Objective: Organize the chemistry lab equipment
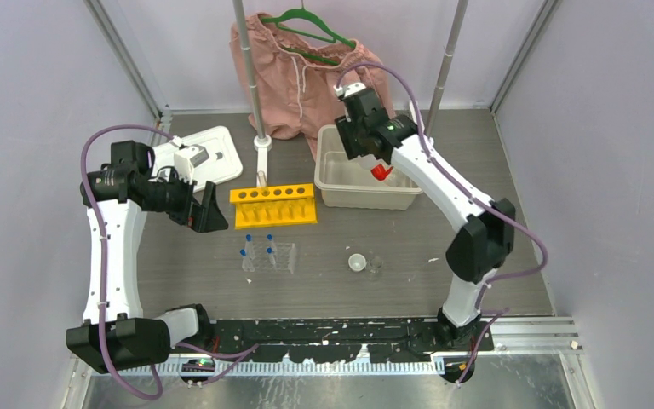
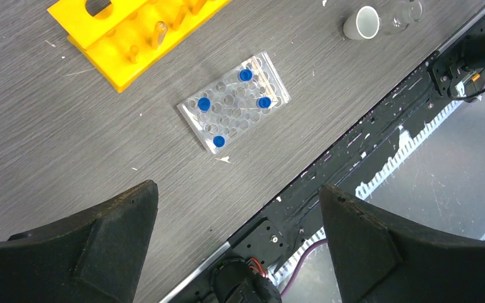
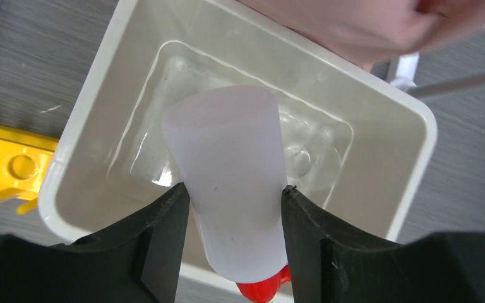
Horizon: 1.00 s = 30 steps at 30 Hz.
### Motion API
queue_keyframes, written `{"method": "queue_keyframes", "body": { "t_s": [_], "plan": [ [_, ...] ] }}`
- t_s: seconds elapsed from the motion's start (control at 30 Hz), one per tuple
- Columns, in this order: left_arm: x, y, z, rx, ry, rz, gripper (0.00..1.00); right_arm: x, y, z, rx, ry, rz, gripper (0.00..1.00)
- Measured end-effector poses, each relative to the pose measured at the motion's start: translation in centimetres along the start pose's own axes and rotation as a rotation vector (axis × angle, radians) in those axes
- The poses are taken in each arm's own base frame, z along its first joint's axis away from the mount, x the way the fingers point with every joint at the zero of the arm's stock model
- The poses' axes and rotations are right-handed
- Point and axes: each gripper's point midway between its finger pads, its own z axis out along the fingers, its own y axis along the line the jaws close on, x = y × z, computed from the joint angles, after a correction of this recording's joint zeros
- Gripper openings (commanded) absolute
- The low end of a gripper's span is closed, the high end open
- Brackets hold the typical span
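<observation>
My right gripper is shut on the white red-capped squeeze bottle, held tilted over the beige bin, red cap toward the bin's front wall. Clear plastic ware lies in the bin's bottom. The yellow holed tube rack stands mid-table. In front of it the clear grid rack holds several blue-capped tubes. To its right are a small white dish and a tiny clear beaker. My left gripper hangs open and empty above the table, left of the yellow rack.
A white lid lies at the back left behind my left arm. Pink shorts on a green hanger hang on a pole at the back, hanging down behind the bin's far rim. A second pole stands right of it.
</observation>
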Motion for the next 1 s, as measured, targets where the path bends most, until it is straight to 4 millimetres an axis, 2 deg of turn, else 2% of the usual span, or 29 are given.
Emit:
{"method": "queue_keyframes", "body": {
  "t_s": [0.17,0.3,0.57,0.63,0.7,0.83,1.0],
  "plan": [
    [0.0,0.0,0.0,0.000,0.000,0.002,0.99,0.6,2.1,4.2,-0.064,0.052,-0.104,0.36],
    [0.0,0.0,0.0,0.000,0.000,0.003,0.99,1.9,3.3,6.6,-0.097,0.098,-0.147,0.38],
    [0.0,0.1,0.0,-0.001,0.000,0.013,0.99,5.8,4.5,8.9,-0.128,0.160,-0.151,0.55],
    [0.0,0.1,0.0,-0.001,0.000,0.013,1.00,6.3,4.5,9.1,-0.126,0.171,-0.144,0.65],
    [0.0,0.1,0.0,-0.001,0.000,0.013,1.00,6.0,4.5,8.8,-0.121,0.162,-0.124,0.97],
    [0.0,0.1,0.0,-0.001,-0.001,0.013,1.00,3.5,3.7,6.5,-0.104,0.087,-0.061,1.00],
    [0.0,0.1,0.0,-0.001,-0.001,0.013,1.00,-1.1,2.0,0.1,-0.101,-0.080,0.097,1.00]
  ]
}}
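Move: My right hand already holds the wash bottle over the bin, whose middle lies about 3 cm to my right, some 2 cm back and 18 cm down. The beaker in its right part is level with me, roughly 9 cm right and 20 cm down; the yellow rack stands some 12 cm back and 16 cm left, 19 cm down. From my left hand the bin is about 19 cm ahead, 28 cm right and 18 cm down. With the wash bottle in its grip, my right hand sinks about 11 cm into the bin, easing some 3 cm left and a little forward while the fingers tip roughly 10 degrees further down. There I open wide, let go of the bottle, and rise straight back to my starting height, drawing slightly back as the tilt comes off. ##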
